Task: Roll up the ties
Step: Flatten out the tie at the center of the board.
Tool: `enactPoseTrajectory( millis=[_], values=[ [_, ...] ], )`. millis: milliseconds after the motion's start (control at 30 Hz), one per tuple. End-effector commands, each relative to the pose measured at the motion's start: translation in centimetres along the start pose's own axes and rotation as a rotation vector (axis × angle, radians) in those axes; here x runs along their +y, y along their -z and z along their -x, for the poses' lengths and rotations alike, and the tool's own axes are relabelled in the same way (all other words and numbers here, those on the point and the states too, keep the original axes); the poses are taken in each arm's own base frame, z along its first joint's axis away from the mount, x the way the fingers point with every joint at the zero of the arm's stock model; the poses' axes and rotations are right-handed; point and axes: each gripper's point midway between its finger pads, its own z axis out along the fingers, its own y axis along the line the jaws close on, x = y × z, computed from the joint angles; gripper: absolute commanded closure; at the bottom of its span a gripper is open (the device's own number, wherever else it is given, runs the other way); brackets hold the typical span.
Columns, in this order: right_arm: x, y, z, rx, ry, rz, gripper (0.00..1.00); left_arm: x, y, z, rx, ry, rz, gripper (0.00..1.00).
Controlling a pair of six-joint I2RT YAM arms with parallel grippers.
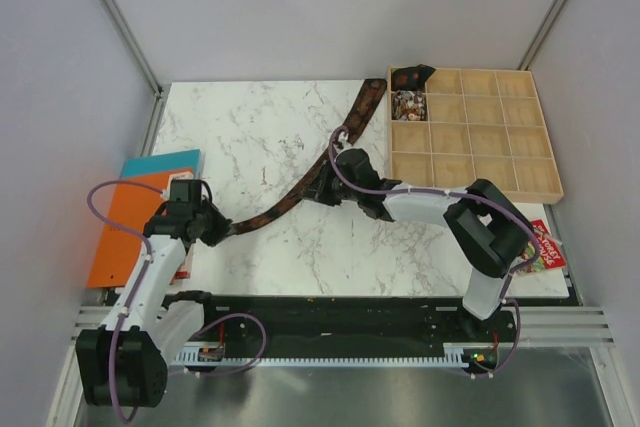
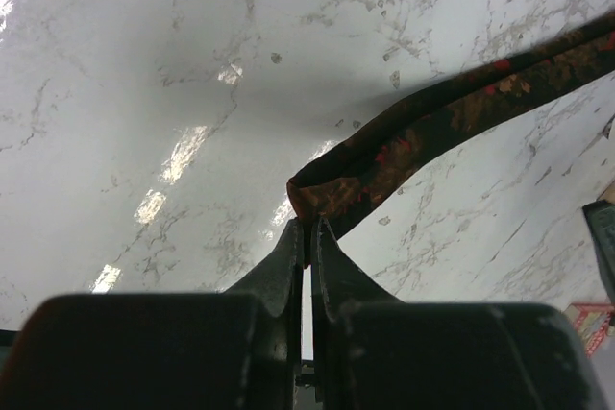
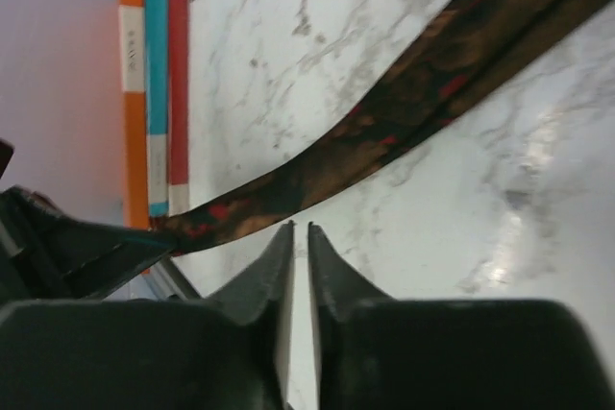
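Note:
One dark brown tie with reddish flecks runs diagonally across the marble table, from the left front up to the wooden tray. Its far end lies just left of the tray. My left gripper is shut on the near end; in the left wrist view the tie leaves the pinched tips and stretches right. My right gripper sits beside the tie's middle. In the right wrist view its jaws show only a narrow gap with nothing in it, just short of the tie.
A wooden compartment tray stands at the back right, with a light patterned bundle in one cell. Orange and teal books lie at the table's left edge and appear as books in the right wrist view. A red packet lies at the right.

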Motion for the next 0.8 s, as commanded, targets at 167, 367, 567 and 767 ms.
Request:
enactPoseTrajectory(
  millis=[167,367,567,767],
  values=[
    [6.6,-4.3,-5.5,0.176,-0.054,0.187,1.0,-1.4,-1.1,2.3,-0.054,0.022,0.019,0.98],
    [7.6,-6.8,-7.6,0.232,-0.062,0.202,1.0,-2.5,-0.8,2.6,-0.058,0.004,0.002,0.98],
    [6.9,-8.6,-10.2,0.281,-0.064,0.183,1.0,-3.1,-0.7,2.7,-0.053,-0.015,-0.008,0.98],
    [6.5,-9.9,-11.1,0.289,-0.065,0.173,1.0,-3.4,-0.7,2.5,-0.041,-0.026,-0.014,0.98]
  ],
)
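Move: My right hand, almost shut and empty, is over the middle of the tie. The stretch near its left end lies about 13 cm to the left, 6 cm back and 7 cm down; the held end is some 25 cm left and 10 cm back. From my left hand, still pinching that end, the stretch is about 13 cm right, 4 cm ahead and slightly lower; the book stack sits roughly 24 cm left, 3 cm ahead. I sweep my right hand about 13 cm left along the tie towards my left hand, drawing back some 5 cm as well, shut the fingers empty and sink about 6 cm, mostly early and again at the end, until the closed tips meet the tie a little short of the held end. My left hand keeps its pinch, dips slightly, comes back up and eases 2 cm forward. ##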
